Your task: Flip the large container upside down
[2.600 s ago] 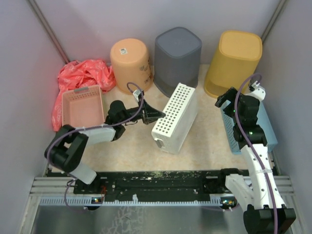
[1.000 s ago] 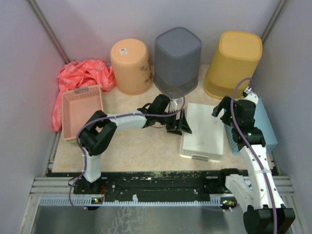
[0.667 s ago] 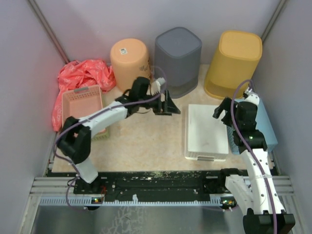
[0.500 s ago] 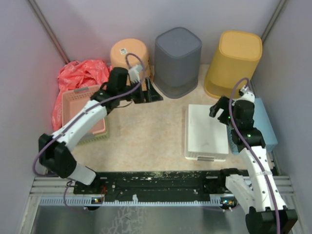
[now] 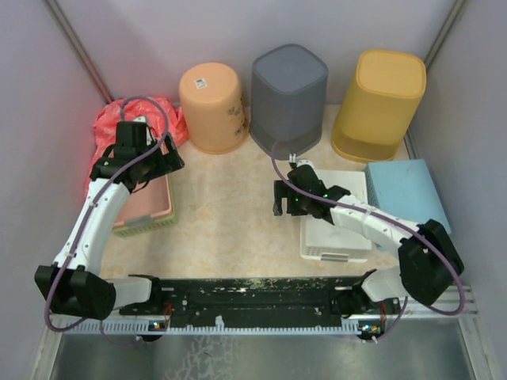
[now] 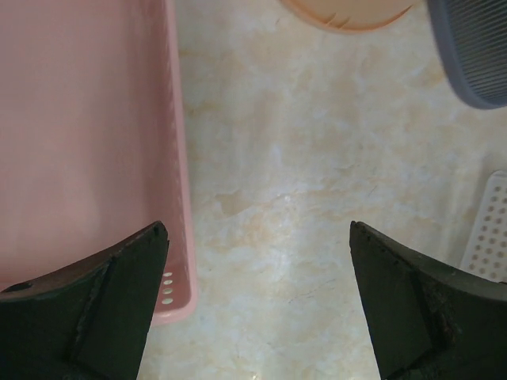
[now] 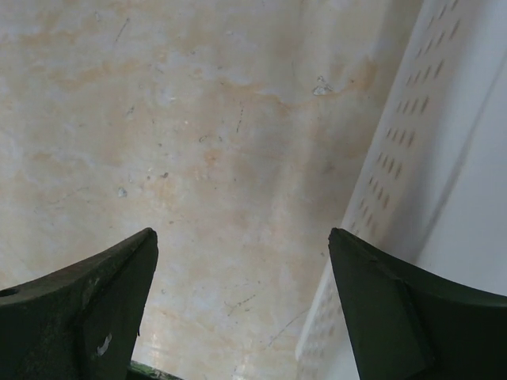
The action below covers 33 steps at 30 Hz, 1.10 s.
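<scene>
The large white perforated container (image 5: 337, 218) lies flat on the floor at the right, its solid base facing up. It also shows in the right wrist view (image 7: 444, 158) and at the edge of the left wrist view (image 6: 495, 229). My right gripper (image 5: 279, 198) is open and empty, just off the container's left side, over bare floor (image 7: 242, 309). My left gripper (image 5: 168, 165) is open and empty, far to the left, above the right wall of the pink basket (image 6: 79, 119), with floor between its fingers (image 6: 257, 301).
Upside-down bins stand along the back: orange bucket (image 5: 212, 103), grey bin (image 5: 287, 87), yellow bin (image 5: 384, 99). A blue box (image 5: 405, 198) sits right of the white container. A red bag (image 5: 119, 123) lies behind the pink basket (image 5: 146, 207) at left.
The white container went from standing on its side to lying flat, base up. My left arm drew back left to the pink basket. My right arm swung over to the container's left side.
</scene>
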Tool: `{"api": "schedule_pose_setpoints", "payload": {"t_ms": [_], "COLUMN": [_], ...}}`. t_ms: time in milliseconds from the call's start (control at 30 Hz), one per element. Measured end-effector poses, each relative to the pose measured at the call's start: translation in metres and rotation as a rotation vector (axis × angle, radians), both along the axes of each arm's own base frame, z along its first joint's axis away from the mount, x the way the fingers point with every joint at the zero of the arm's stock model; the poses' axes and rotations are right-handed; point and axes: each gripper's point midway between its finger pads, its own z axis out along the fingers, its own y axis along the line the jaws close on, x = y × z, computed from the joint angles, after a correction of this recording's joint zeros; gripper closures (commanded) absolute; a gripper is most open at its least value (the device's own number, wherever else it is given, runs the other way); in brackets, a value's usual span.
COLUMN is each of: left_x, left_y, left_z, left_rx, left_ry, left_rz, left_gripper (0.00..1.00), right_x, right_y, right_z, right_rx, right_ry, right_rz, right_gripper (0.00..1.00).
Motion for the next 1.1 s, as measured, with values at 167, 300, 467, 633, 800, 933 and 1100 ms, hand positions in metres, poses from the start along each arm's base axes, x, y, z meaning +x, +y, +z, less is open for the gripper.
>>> {"api": "schedule_pose_setpoints", "payload": {"t_ms": [167, 300, 467, 633, 800, 933, 1100], "left_x": [-0.014, -0.016, -0.014, -0.011, -0.011, -0.010, -0.009], "left_y": [0.007, 0.009, 0.016, 0.036, 0.042, 0.043, 0.050], "left_z": [-0.042, -0.057, -0.073, -0.104, -0.135, -0.136, -0.103], "left_rx": [0.043, 0.064, 0.116, 0.211, 0.250, 0.259, 0.295], "left_ry": [0.122, 0.160, 0.192, 0.255, 0.341, 0.341, 0.302], "left_rz": [0.001, -0.005, 0.003, 0.073, 0.086, 0.085, 0.088], "left_gripper": [0.00, 0.01, 0.19, 0.42, 0.85, 1.00, 1.00], "right_x": [0.001, 0.004, 0.000, 0.005, 0.007, 0.006, 0.006], "right_y": [-0.018, -0.031, -0.025, -0.012, -0.011, -0.012, -0.012], "right_z": [-0.020, -0.023, -0.016, 0.019, 0.034, 0.032, 0.032], "right_rx": [-0.098, -0.142, -0.100, 0.010, 0.039, 0.031, 0.031], "right_ry": [0.033, 0.033, 0.036, -0.054, -0.100, -0.097, -0.097], "right_rz": [-0.058, -0.095, -0.060, -0.032, -0.027, -0.023, -0.023], "right_gripper": [0.08, 0.08, 0.08, 0.08, 0.08, 0.08, 0.08]}}
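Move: The pink container sits in a green one, its middle about 12 cm to the left of my open left hand, about 1 cm back and 17 cm below; its right-hand rim runs much nearer. The coral bag lies 15 cm beyond that middle, and the peach container stands some 17 cm ahead of my left hand and 11 cm to its right. From my right hand, the white container's middle is roughly 13 cm right, 2 cm back and 6 cm below, with the blue container 32 cm right and 1 cm ahead. I drop my left hand about 14 cm, easing some 4 cm left and tipping the fingers about 20 degrees further down, close them on the pink container's right rim, then draw that rim up about 3 cm. Meanwhile my open right hand dips and pushes the white container right by roughly 3 cm, then rises some 5 cm, coming back left a little. ##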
